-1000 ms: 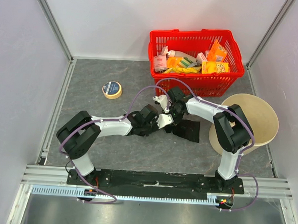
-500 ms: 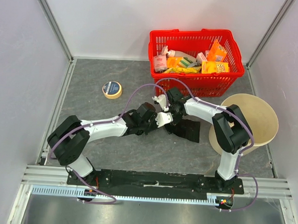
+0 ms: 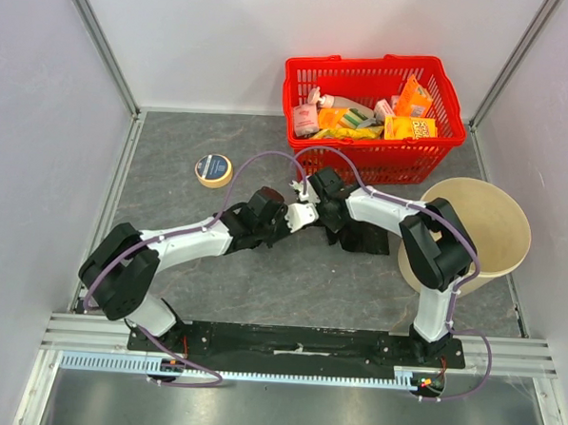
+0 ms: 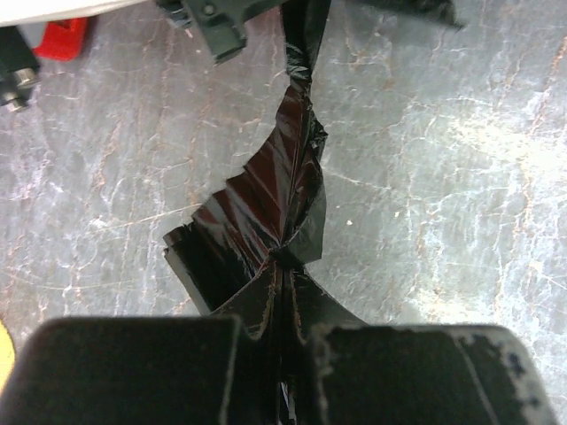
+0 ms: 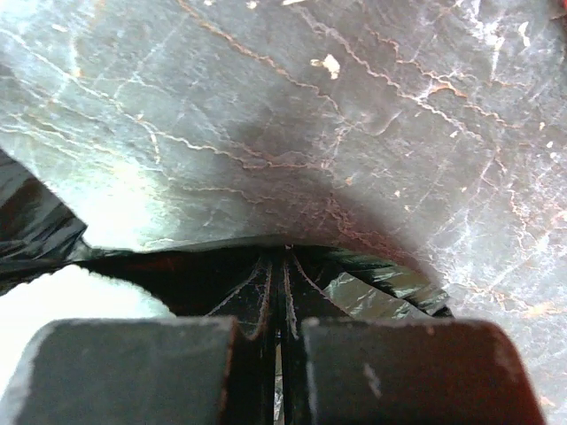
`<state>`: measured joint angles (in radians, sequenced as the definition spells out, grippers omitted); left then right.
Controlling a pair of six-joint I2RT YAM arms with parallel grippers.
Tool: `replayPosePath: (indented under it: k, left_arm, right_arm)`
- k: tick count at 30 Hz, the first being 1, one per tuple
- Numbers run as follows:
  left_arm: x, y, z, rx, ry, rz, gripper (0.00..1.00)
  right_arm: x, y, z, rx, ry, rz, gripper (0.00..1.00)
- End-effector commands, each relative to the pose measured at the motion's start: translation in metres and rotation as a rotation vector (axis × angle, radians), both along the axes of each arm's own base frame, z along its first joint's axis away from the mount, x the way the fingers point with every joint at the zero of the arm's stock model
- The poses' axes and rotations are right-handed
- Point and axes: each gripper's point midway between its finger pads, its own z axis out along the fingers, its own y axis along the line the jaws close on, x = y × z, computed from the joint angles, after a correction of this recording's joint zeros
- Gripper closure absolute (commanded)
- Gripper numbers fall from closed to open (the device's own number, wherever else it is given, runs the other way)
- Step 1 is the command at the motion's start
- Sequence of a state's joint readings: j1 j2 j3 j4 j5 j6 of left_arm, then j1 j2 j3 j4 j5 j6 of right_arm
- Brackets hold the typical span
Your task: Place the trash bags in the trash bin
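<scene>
Black trash bags (image 3: pixel 364 239) lie crumpled on the grey table beside the trash bin (image 3: pixel 497 228), a round beige bucket at the right. In the top view my left gripper (image 3: pixel 298 223) and right gripper (image 3: pixel 330 215) meet at the left end of the bags. The left wrist view has my left gripper (image 4: pixel 283 266) shut on a twisted fold of trash bag (image 4: pixel 283 186) that stretches away toward the other arm. Seen from the right wrist, my right gripper (image 5: pixel 279 258) is shut on black bag film (image 5: pixel 372 288) just above the table.
A red plastic basket (image 3: pixel 373 155) full of packaged goods stands at the back, close behind the grippers. A roll of tape (image 3: pixel 213 170) lies at the left. Metal rails edge the table on both sides.
My left arm has stretched out and carried its gripper up and to the left, still holding the bag. The right gripper has moved slightly toward the basket, and the bag pile has shifted with them.
</scene>
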<state>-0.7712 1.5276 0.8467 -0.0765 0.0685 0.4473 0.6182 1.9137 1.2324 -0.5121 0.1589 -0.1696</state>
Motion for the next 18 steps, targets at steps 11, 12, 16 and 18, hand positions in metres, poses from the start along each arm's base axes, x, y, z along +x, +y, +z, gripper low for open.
replayPosePath:
  k: [11, 12, 16, 18]
  left_arm:
    - [0.011, 0.064, 0.020, 0.083, -0.096, 0.054, 0.98]
    - [0.011, 0.071, 0.021, 0.090, -0.097, 0.062, 0.98]
    - [0.013, 0.106, 0.020, 0.144, -0.124, 0.108, 0.98]
    - [0.017, 0.126, 0.019, 0.168, -0.129, 0.138, 0.98]
  right_arm:
    - [-0.056, -0.059, -0.055, -0.236, 0.241, -0.006, 1.00]
    - [-0.056, -0.056, -0.053, -0.222, 0.244, 0.000, 1.00]
    - [-0.056, -0.043, -0.043, -0.158, 0.265, 0.028, 1.00]
    - [-0.057, -0.037, -0.039, -0.137, 0.272, 0.038, 1.00]
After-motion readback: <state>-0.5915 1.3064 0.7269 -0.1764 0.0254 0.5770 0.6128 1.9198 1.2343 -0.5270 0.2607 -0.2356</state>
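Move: The narrow, stretched neck joining the two black trash bags lies about 8 cm to the right of the left hand, 3 cm ahead and 4 cm below it; from the right hand it is some 5 cm to the left and 2 cm back. The tape roll is about 17 cm left and 13 cm ahead of the left hand. From the right hand, the red basket's middle is about 20 cm ahead and 7 cm right, the trash bin some 28 cm right and 3 cm back. With its fingers still shut on its end of the black plastic, the left hand pulls away from the right hand and towards the tape roll's side, slowly at first and then faster, about 9 cm to the left while creeping up a little and turning some 10 degrees, partly counter-clockwise. The right hand keeps its pinch on the other bag close above the table and draws about 2 cm the opposite way, to the right and slightly forward, tilting a few degrees, then holds there as the left hand goes on. ##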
